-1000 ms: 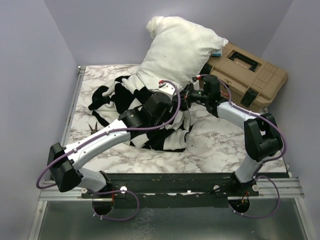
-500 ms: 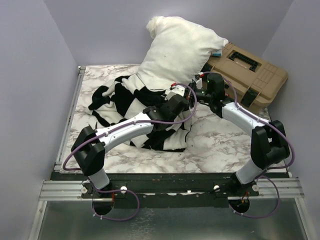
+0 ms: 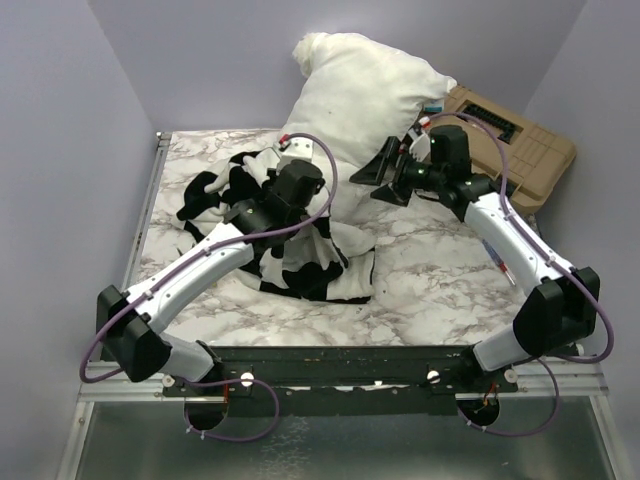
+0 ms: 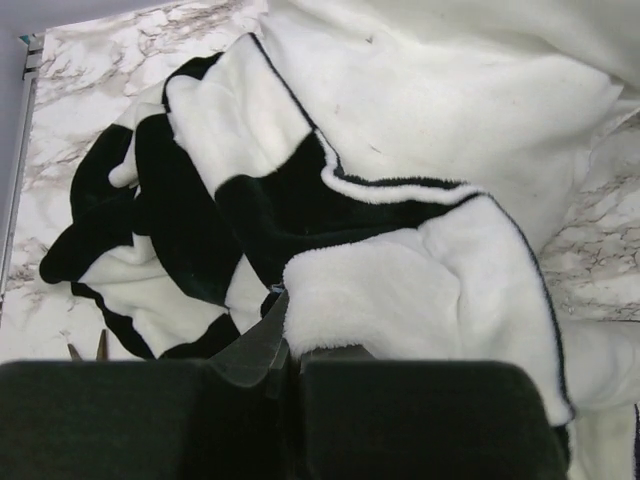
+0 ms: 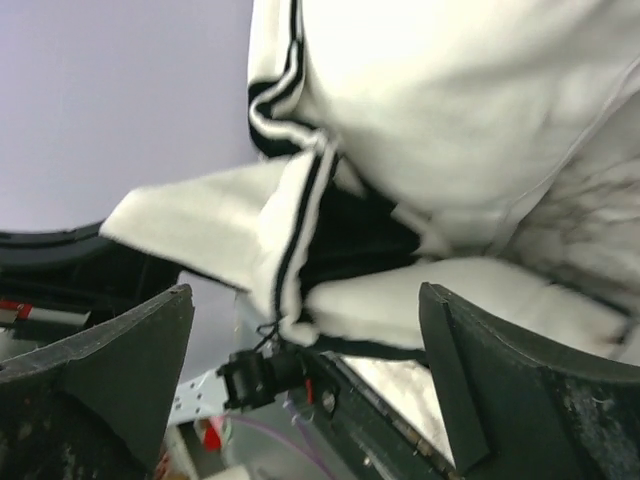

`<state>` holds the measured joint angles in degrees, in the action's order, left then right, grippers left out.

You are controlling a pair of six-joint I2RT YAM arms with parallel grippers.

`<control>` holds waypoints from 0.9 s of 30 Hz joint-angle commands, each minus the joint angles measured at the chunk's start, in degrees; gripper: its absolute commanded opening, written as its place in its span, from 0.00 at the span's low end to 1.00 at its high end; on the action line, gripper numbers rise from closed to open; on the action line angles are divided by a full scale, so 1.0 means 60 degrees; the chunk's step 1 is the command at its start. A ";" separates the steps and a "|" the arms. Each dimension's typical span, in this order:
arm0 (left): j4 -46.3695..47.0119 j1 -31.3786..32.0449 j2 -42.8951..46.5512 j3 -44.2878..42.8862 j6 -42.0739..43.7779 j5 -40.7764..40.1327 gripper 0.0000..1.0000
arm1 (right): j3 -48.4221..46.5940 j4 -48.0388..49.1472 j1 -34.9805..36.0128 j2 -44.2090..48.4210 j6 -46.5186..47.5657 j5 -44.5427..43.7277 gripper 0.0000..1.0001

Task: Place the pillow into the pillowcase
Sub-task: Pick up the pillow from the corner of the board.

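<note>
The white pillow [image 3: 365, 95] leans against the back wall, its lower end on the table. The checked pillowcase [image 3: 250, 225] lies crumpled in front of it, and shows in the left wrist view as black and white folds [image 4: 250, 200] under the pillow [image 4: 450, 80]. My left gripper [image 3: 296, 196] hovers over the case, shut on a white plush edge of it [image 4: 285, 352]. My right gripper [image 3: 380, 175] is at the pillow's lower right side, open. In the right wrist view the case's black-trimmed hem [image 5: 295, 240] hangs just beyond its open jaws [image 5: 305, 365], free of both fingers.
A tan toolbox [image 3: 510, 150] stands at the back right, touching the pillow. Lilac walls close in the marble table [image 3: 430, 280] on three sides. A metal rail [image 3: 140, 230] runs along the left edge.
The left gripper has shut on the pillowcase edge and drawn back to the left. The right gripper has opened, letting go of the fabric, and its arm has stretched toward the back.
</note>
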<state>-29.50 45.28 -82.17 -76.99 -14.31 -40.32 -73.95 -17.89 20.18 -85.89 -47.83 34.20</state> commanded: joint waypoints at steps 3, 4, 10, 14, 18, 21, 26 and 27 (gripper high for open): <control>-0.0825 -0.0469 0.1010 -0.0007 -0.0179 0.0869 0.00 | -0.1437 -0.0876 -0.1420 -0.1096 0.1249 -0.0941 1.00; -0.0912 -0.0471 0.1096 -0.0027 -0.0203 0.0973 0.00 | -0.1670 -0.0848 -0.1638 -0.1449 0.1300 -0.0964 1.00; -0.1350 -0.0493 0.1590 0.0039 -0.0386 0.1557 0.00 | -0.3674 -0.0714 -0.1998 -0.3833 0.1677 -0.0795 1.00; -0.1657 -0.0512 0.1775 0.0122 -0.0470 0.1698 0.00 | -0.4923 0.0207 -0.1963 -0.5414 0.1306 0.0343 1.00; -0.1955 -0.0514 0.1868 0.0141 -0.0568 0.1749 0.00 | -0.5867 0.1751 -0.1798 -0.6570 0.0548 0.1560 0.77; -0.2187 -0.0510 0.1956 0.0056 -0.0669 0.1751 0.00 | -0.6506 0.1758 -0.1782 -0.6775 0.0433 0.1835 0.11; -0.2391 -0.0501 0.2343 0.0036 -0.0886 0.1599 0.00 | -0.6265 0.0335 -0.1803 -0.4815 0.1778 0.0782 0.00; -0.2406 -0.0502 0.2423 0.0054 -0.0903 0.1577 0.00 | -0.6102 0.0120 -0.1818 -0.4168 0.2001 0.0295 0.00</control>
<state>-42.24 42.44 -71.35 -76.47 -18.06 -30.89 -111.18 -15.31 8.95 -123.42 -42.02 40.01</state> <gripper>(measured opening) 0.011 0.028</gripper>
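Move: The pillow's right-hand edge is about 20 cm ahead of the open right hand, 5 cm to its right and 5 cm lower. The black-and-white pillowcase heap lies some 18 cm to this hand's left, 3 cm ahead and 20 cm below; the brown box is roughly 25 cm ahead, 30 cm to the right and 16 cm down. From the left hand, already holding the pillowcase's rim, that pillow edge is about 20 cm ahead, 21 cm to the right and 5 cm lower. The pillow's right-hand edge is reached by the open right hand in a quick sweep of about 20 cm forward, swinging first right and dipping, then back left and slightly up as the fingers shut and pinch the white cloth. The pillowcase rim stays pinched in the left hand, which rises a little with a shift left, then eases back about 5 cm. ##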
